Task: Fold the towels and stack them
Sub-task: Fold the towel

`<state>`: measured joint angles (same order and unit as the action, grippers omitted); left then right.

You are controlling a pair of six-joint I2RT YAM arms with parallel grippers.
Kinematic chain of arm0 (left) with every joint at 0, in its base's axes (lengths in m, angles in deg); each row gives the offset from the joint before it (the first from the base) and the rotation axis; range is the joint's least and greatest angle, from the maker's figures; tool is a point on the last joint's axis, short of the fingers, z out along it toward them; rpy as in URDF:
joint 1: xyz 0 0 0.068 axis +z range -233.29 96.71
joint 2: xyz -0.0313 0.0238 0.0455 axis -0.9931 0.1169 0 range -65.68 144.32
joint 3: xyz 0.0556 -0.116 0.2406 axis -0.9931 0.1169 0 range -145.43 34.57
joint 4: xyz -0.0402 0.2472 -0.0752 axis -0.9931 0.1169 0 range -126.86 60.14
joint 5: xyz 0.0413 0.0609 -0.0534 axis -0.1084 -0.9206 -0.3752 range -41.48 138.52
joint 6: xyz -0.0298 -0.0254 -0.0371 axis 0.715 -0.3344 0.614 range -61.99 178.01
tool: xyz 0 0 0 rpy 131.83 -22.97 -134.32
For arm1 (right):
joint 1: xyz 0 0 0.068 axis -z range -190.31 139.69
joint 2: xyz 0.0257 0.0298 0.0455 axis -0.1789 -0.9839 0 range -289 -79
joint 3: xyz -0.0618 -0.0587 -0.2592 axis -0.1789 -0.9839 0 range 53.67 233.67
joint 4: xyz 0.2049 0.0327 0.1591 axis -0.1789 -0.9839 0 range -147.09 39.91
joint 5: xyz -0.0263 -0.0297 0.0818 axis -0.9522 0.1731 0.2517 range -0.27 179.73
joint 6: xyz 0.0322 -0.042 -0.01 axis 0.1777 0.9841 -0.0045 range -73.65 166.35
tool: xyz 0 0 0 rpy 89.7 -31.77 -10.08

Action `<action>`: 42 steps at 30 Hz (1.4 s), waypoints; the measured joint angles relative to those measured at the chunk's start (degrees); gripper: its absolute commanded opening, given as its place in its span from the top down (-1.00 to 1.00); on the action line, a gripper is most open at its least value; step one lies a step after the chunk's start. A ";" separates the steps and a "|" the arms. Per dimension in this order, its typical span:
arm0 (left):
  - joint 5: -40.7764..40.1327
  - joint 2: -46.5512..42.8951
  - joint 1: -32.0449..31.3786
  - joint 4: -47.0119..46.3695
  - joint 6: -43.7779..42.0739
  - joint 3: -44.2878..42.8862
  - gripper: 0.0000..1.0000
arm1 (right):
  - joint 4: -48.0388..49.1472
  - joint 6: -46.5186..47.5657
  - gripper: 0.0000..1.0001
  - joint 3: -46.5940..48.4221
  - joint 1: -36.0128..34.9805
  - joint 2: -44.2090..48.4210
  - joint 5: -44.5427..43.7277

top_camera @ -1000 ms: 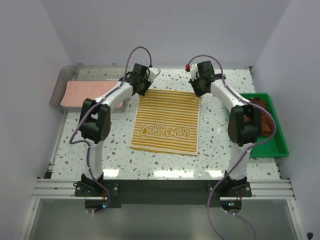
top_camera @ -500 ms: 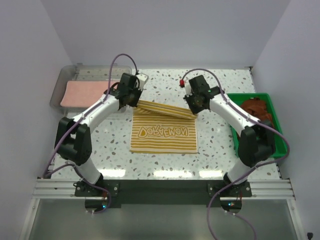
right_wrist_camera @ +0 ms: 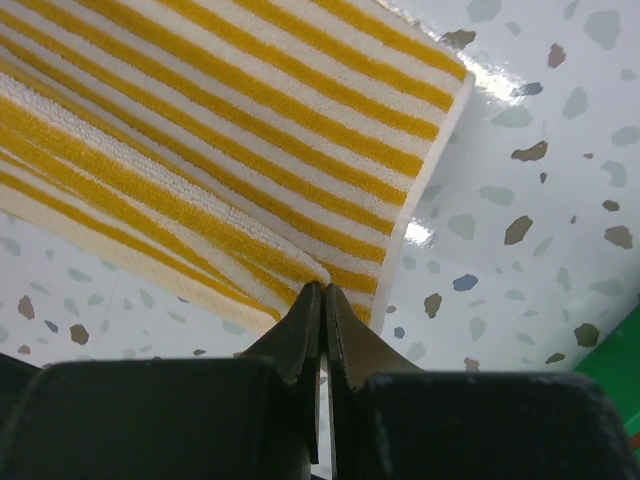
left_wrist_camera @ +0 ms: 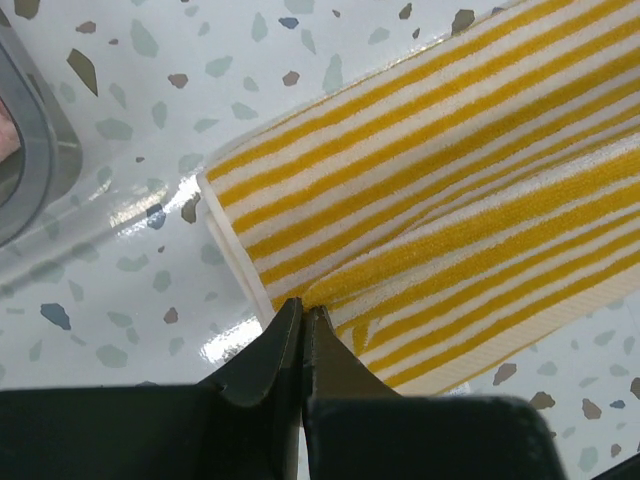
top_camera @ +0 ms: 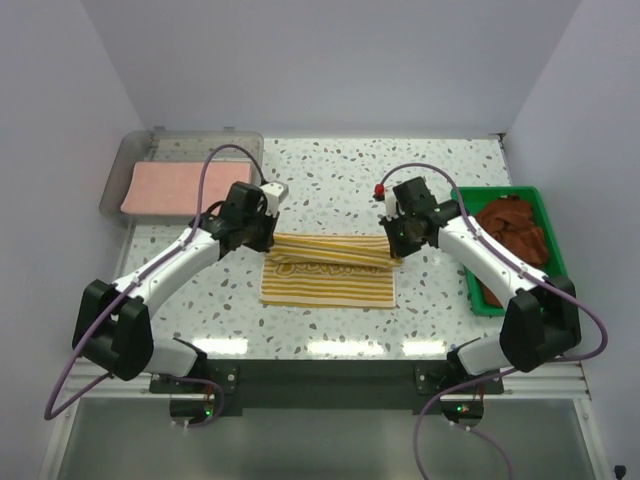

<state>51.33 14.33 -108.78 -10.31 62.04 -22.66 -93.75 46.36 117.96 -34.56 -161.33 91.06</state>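
A yellow-and-white striped towel (top_camera: 328, 272) lies mid-table, its far half lifted and folded toward the near edge. My left gripper (top_camera: 268, 240) is shut on the towel's far left corner (left_wrist_camera: 330, 285). My right gripper (top_camera: 393, 250) is shut on its far right corner (right_wrist_camera: 300, 262). Both corners hang well above the lower layer of the striped towel (left_wrist_camera: 400, 150) (right_wrist_camera: 250, 90). A salmon-pink towel (top_camera: 170, 187) lies folded in the clear grey bin (top_camera: 115, 180) at the back left. Rust-brown towels (top_camera: 512, 232) lie crumpled in the green tray (top_camera: 560, 275) at the right.
The terrazzo table top (top_camera: 330, 165) runs back to a white wall. The bin's grey rim (left_wrist_camera: 30, 150) shows at the left of the left wrist view, and a corner of the green tray (right_wrist_camera: 615, 365) at the right of the right wrist view.
Both grippers have pulled the striped towel's far edge toward the near side, folding it over itself and covering most of the printed lettering. Both stayed shut on the corners.
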 measured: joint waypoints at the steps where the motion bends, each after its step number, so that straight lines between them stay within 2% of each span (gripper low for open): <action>1: 0.22 -0.37 -0.02 0.37 0.57 0.35 1.00 | -0.20 -0.09 1.00 -0.48 0.00 0.00 0.55; 14: 0.11 0.00 -0.04 5.20 4.85 2.60 1.00 | -2.05 -2.62 1.00 -1.49 0.04 -1.64 5.51; 22: 0.92 3.23 -0.04 6.95 5.92 2.73 1.00 | -2.64 -3.28 1.00 -2.08 0.04 -5.18 7.28; 31: 1.99 6.88 -0.04 8.04 6.86 2.73 1.00 | -3.76 -4.09 1.00 -2.05 0.02 -9.51 7.89; 42: 1.55 7.04 -0.04 10.86 8.81 0.48 1.00 | -6.16 -4.20 1.00 0.46 -0.04 -9.22 7.13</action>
<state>52.88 21.36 -108.83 0.55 70.85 -22.18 -99.91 42.16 118.42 -34.60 -170.55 98.18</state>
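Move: Each gripper holds a corner of the striped towel's raised far edge. The towel's near edge, where that flap is going, lies straight back from both: about 14 cm back from the left hand and 11 cm from the right, some 10 cm lower. The pink towel in the clear bin is about 18 cm left of the left hand and 15 cm farther out; the brown cloth in the green basket is some 26 cm right of the right hand and 5 cm ahead. Both hands keep their shut grip on the flap's corners and carry it together down and back towards the robot, over the lower layer and towards the towel's near edge, each ending about 5 cm lower and 4 to 5 cm nearer. On the way the wrists tip by nearly 20 degrees so that the fingers point more steeply at the table, and at the very end both hands lift again by about a centimetre, still holding the flap stretched between them. ##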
